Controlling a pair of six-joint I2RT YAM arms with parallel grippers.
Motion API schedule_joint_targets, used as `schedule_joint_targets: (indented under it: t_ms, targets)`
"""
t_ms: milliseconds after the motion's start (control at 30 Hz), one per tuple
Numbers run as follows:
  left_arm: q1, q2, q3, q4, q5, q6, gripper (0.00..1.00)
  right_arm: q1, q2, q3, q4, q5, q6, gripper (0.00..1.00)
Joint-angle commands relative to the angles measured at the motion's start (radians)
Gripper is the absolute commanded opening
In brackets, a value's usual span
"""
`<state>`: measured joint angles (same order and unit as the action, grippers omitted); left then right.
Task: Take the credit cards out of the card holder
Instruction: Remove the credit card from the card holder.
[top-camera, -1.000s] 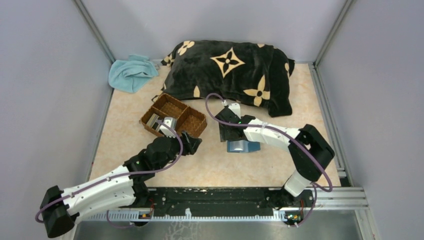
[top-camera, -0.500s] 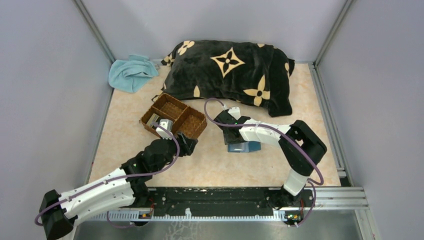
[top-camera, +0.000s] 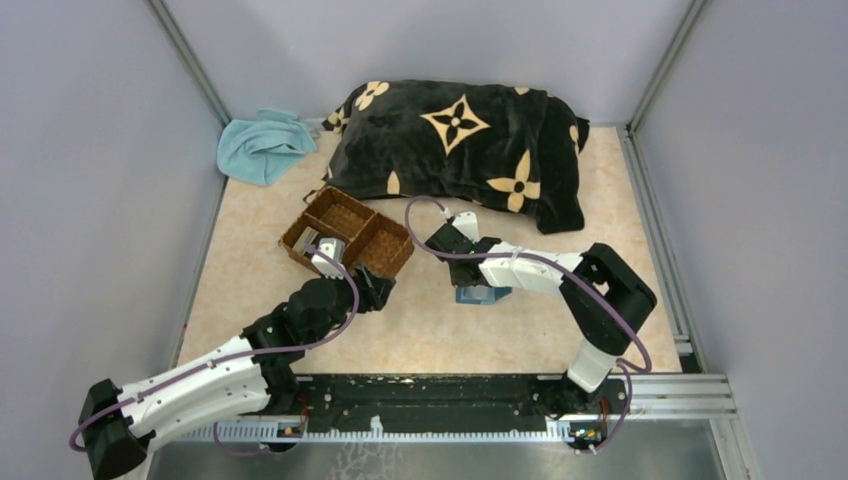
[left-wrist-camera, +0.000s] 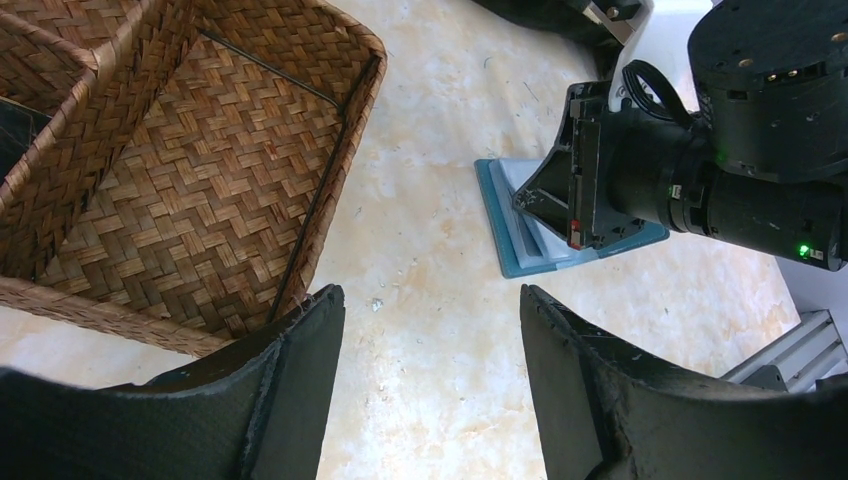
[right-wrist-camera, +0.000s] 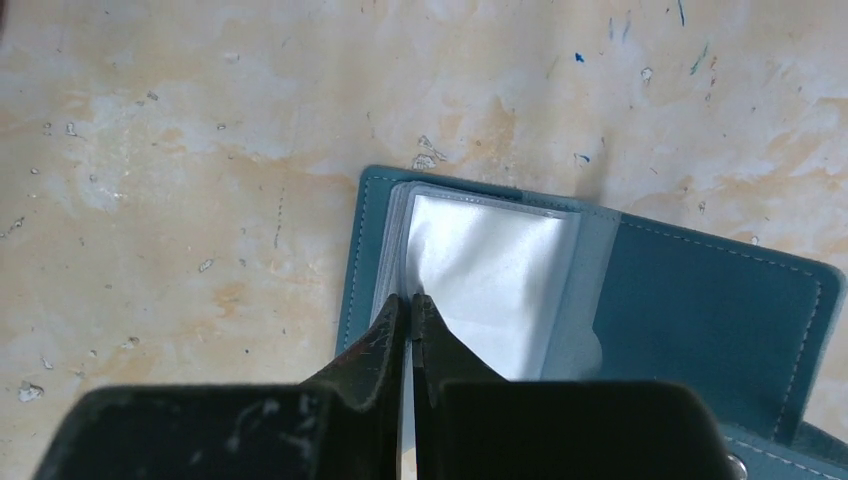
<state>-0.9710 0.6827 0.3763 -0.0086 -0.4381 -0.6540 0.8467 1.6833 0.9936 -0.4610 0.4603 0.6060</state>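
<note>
The teal-blue card holder (top-camera: 488, 294) (left-wrist-camera: 512, 240) lies open on the table, its pale inner sheets (right-wrist-camera: 490, 280) showing. My right gripper (top-camera: 466, 278) (right-wrist-camera: 411, 298) points down at the left edge of those sheets. It is shut, and the top pale sheet rises into its tips; card or sleeve, I cannot tell. Grey credit cards (top-camera: 320, 243) stand in the near-left compartment of the woven tray (top-camera: 392, 262). My left gripper (top-camera: 385, 285) (left-wrist-camera: 430, 292) hangs open above bare table beside the tray's corner, holding nothing.
The brown woven tray (left-wrist-camera: 345, 150) sits just left of the card holder. A black pillow with tan flowers (top-camera: 460, 140) fills the back, and a light blue cloth (top-camera: 262, 145) lies at the back left. My right arm (left-wrist-camera: 720, 180) crowds the holder's right side.
The right gripper has gone from open to shut at the holder's inner sheets and shifted slightly left. The left arm drew back a little, then stayed still.
</note>
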Motion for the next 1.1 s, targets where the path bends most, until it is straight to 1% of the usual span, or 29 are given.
schedule_joint_targets:
  t_ms: [0,100,200,400,567,767,933,1067]
  targets:
    - [-0.005,0.006,-0.011,-0.002,-0.010,-0.001,0.71,-0.018,0.036,-0.078,-0.021,-0.073,0.024,0.00]
    - [-0.005,0.016,-0.010,0.002,-0.004,-0.001,0.71,-0.034,-0.015,-0.090,-0.002,-0.108,0.025,0.00]
    - [-0.005,0.018,-0.010,0.004,-0.001,-0.004,0.71,-0.061,-0.105,-0.111,0.008,-0.133,0.028,0.00]
    - [-0.005,0.028,-0.007,0.035,0.022,0.008,0.71,-0.140,-0.251,-0.177,0.022,-0.191,0.028,0.00]
    - [-0.005,0.094,0.006,0.090,0.055,0.019,0.71,-0.163,-0.331,-0.233,0.012,-0.177,0.045,0.00]
    - [-0.005,0.186,0.020,0.172,0.102,0.019,0.71,-0.171,-0.428,-0.260,-0.019,-0.171,0.052,0.00]
    - [-0.005,0.224,0.037,0.180,0.120,0.018,0.71,-0.170,-0.454,-0.236,-0.017,-0.184,0.031,0.00]
    - [-0.005,0.191,0.025,0.167,0.109,0.009,0.71,-0.150,-0.420,-0.198,0.007,-0.211,0.025,0.00]
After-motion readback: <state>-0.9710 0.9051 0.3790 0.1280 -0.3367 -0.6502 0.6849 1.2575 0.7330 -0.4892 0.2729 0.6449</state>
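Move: My right fingers are already shut on the free left edge of the clear card sleeve. The open card holder's middle lies about 5 cm to their right, 1 cm back and 2 cm below. The basket's middle is some 24 cm to that hand's left and 10 cm farther out; the dark blanket's is about 26 cm ahead and 3 cm left. From my raised left hand the card holder is roughly 20 cm right, 5 cm ahead and 13 cm lower. Keeping the sleeve edge pinched, I draw my right hand about 6 cm to the right and 3 to 4 cm back, across the holder towards its right flap, rising about 3 cm, mostly late on, and rolling so its left side lifts some 15 degrees. My left hand, fingers still open, sinks and shifts right about 3 cm each. ##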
